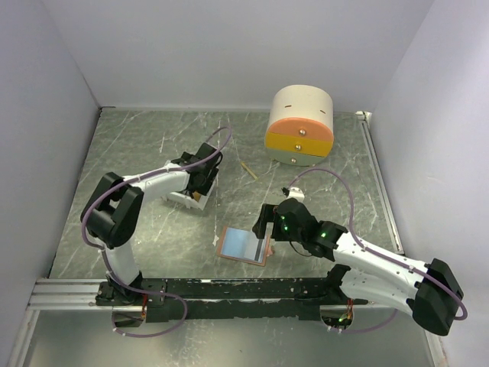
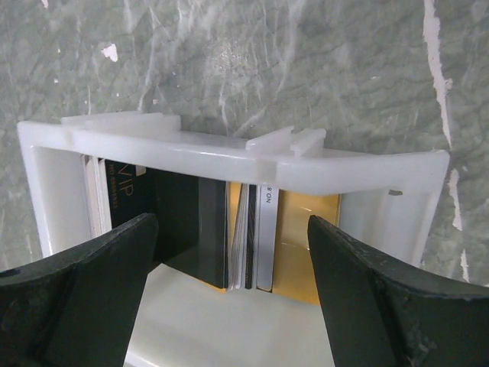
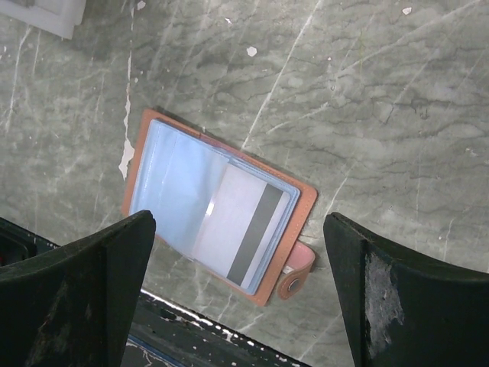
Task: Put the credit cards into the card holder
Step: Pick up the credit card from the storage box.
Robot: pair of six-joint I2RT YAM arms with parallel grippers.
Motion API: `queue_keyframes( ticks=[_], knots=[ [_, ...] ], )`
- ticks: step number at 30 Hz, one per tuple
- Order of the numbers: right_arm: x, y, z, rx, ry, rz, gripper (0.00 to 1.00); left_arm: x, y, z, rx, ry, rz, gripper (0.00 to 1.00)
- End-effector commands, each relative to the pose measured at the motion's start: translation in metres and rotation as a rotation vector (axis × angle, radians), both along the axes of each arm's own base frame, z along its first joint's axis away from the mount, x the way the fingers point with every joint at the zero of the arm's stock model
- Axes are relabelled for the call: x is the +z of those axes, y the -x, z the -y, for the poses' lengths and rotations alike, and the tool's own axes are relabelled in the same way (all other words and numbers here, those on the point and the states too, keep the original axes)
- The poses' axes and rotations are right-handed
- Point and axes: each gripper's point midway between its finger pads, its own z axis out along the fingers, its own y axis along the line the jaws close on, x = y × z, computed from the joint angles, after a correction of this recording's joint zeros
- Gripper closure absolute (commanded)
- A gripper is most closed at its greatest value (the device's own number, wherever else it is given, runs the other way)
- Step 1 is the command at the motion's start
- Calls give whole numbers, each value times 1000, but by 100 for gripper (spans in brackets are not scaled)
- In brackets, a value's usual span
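The salmon-pink card holder (image 1: 244,246) lies open on the table, light blue sleeves up. In the right wrist view one card with a grey stripe (image 3: 248,229) sits in the card holder's (image 3: 306,202) right sleeve, and the snap tab sticks out to the right. My right gripper (image 1: 265,222) hovers over it, open and holding nothing (image 3: 238,252). My left gripper (image 1: 202,180) is open over the white tray (image 2: 229,153). Several credit cards stand on edge in it: black (image 2: 183,222), thin pale ones (image 2: 252,229) and gold (image 2: 306,229). The jaws (image 2: 233,229) straddle them without touching.
A round cream, orange and yellow drawer box (image 1: 300,126) stands at the back right. A thin wooden stick (image 1: 248,170) lies left of it. The white tray (image 1: 187,200) sits left of centre. A black rail (image 1: 244,289) runs along the near edge; walls close in all round.
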Motion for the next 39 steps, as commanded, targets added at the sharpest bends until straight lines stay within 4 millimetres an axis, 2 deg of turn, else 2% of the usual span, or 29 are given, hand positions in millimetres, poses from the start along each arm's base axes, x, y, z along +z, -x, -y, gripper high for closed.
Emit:
queue_keyframes(
  ticks=[1,7,17,29,39],
  knots=[
    [17,-8,-7,10,-32,50,6,4,-17,1,-12,-35,50,9],
    [17,-9,-9,12,-39,51,6,-9,-16,-10,6,-107,36,10],
    [21,-9,-8,2,-50,55,6,-13,-19,-25,45,-200,64,10],
    [26,-10,-4,-17,-55,72,6,25,-34,-40,91,-301,171,12],
    [23,-11,-7,-6,-46,63,6,45,-41,-55,130,-314,214,13]
  ],
)
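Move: The black VIP card stands in the storage box between the left hand's open fingers, about 3 cm left, 1 cm ahead and 2 cm below. The thin upright cards are some 1 cm right and level with the hand; the gold card is about 4 cm right and 1 cm back, both around 3 cm lower. From the right hand, the black card lies roughly 33 cm left, 16 cm ahead and 7 cm lower. Left hand dips slightly, sweeps left about 5 cm and forward, rising, fingers wide, right finger pushing the thin cards. ##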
